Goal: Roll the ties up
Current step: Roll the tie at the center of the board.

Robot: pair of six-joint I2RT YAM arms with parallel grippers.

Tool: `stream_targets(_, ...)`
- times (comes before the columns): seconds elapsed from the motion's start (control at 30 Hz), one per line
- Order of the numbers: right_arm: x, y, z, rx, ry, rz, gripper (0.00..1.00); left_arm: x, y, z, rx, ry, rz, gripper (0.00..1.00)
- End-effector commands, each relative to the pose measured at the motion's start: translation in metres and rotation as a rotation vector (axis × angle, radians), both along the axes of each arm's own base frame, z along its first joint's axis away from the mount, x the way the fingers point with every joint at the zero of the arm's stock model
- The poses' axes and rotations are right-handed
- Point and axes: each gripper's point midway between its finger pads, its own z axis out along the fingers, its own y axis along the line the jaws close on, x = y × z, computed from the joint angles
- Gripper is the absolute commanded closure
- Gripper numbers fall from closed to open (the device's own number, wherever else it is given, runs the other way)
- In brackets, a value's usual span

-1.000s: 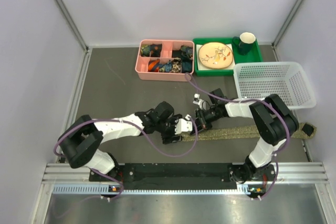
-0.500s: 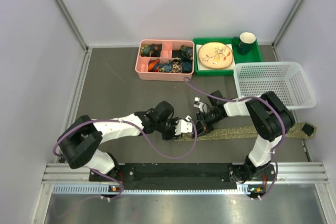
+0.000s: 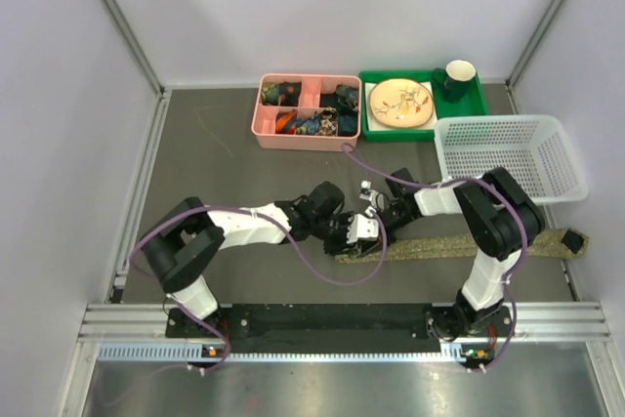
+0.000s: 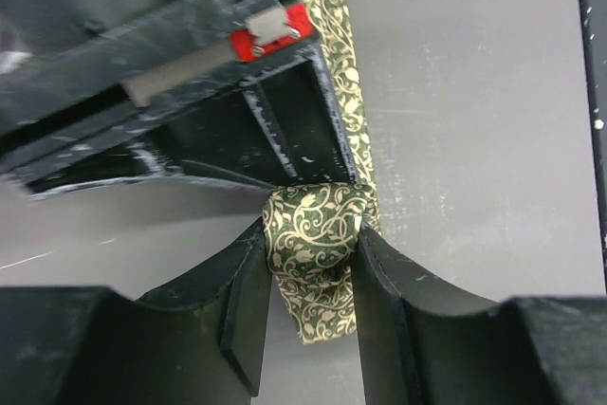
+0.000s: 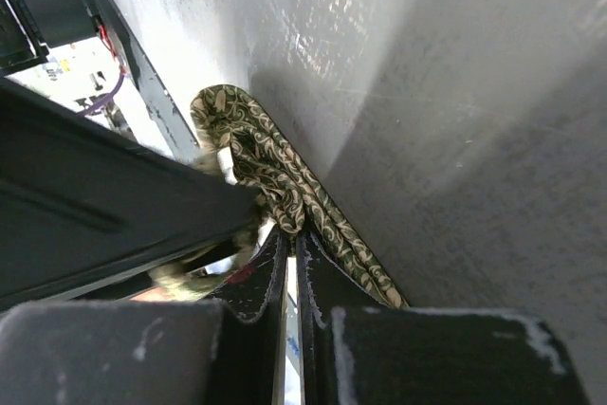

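Observation:
The tie (image 3: 469, 244), olive-green with a tan vine pattern, lies stretched along the table's near side toward the right. In the left wrist view its left end (image 4: 313, 234) is folded into a small roll. My left gripper (image 4: 311, 246) is closing on that roll, one finger (image 4: 242, 301) on each side. From the right, my right gripper (image 5: 291, 232) meets the same end with its jaws shut, pinching a fold of the tie (image 5: 275, 177) at their tips. In the top view the left gripper (image 3: 363, 233) and right gripper (image 3: 379, 224) nearly touch.
A white mesh basket (image 3: 498, 122) stands at the right. Behind the arms are a pink divided box (image 3: 259, 129) of small items and a green tray (image 3: 479, 85) holding a plate (image 3: 400, 103) and a dark mug (image 3: 459, 77). Metal rails edge the table.
My left arm has reached to the right up to the tie's end, and its jaws have narrowed onto the rolled end. The right gripper has stayed shut, shifting only slightly.

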Motion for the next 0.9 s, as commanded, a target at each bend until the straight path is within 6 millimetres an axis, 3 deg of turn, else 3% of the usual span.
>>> stream_targets(0.0, 0.013, 0.007, 0.008, 0.030, -0.063, -0.006, 1.00, 0.002, -0.014, 0.001, -0.016, -0.020, -0.031, 0.57)
stream_targets(0.03, 0.013, 0.007, 0.009, 0.031, -0.067, -0.005, 1.00, -0.003, -0.006, -0.011, 0.039, 0.006, -0.029, 0.57)
stream_targets(0.17, 0.012, 0.008, 0.018, 0.066, -0.073, 0.001, 0.99, -0.001, 0.005, -0.027, 0.123, -0.004, -0.008, 0.57)
stream_targets(0.27, 0.012, 0.004, 0.028, 0.084, -0.073, -0.003, 0.84, -0.001, 0.017, -0.038, 0.191, -0.005, -0.004, 0.59)
stream_targets(0.4, 0.014, -0.004, 0.051, 0.117, -0.099, -0.002, 0.73, -0.006, 0.028, -0.044, 0.238, 0.011, -0.009, 0.62)
stream_targets(0.63, 0.008, -0.015, 0.067, 0.130, -0.067, -0.017, 0.52, -0.005, 0.029, -0.047, 0.247, 0.015, 0.008, 0.62)
stream_targets(0.8, 0.018, -0.007, 0.055, 0.149, -0.019, -0.058, 0.52, -0.002, 0.023, -0.043, 0.233, 0.016, 0.012, 0.62)
stream_targets(0.87, 0.016, -0.003, 0.051, 0.152, 0.035, -0.066, 0.56, -0.001, 0.021, -0.042, 0.231, 0.013, 0.016, 0.61)
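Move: The tie's small roll sits at both hands: between my half-open left fingertips, about 1 cm right of that hand and 2 cm below it, and about 1 cm left of my shut right fingers, which pinch its fold. The short tail lies some 3 cm left of my left hand. The flat strip runs away to the right, its middle about 24 cm right of my right hand and 1 cm farther out; the white basket is roughly 24 cm ahead and 34 cm right of it. I sink my left hand about 2 cm around the roll straight away, its fingers tipping slightly steeper and staying half open astride the tie, then keep it there. Once it's down, my right fingers open to about half, let go of the fold, and I lift that hand some 5 cm off the roll, drifting a little to the right. ##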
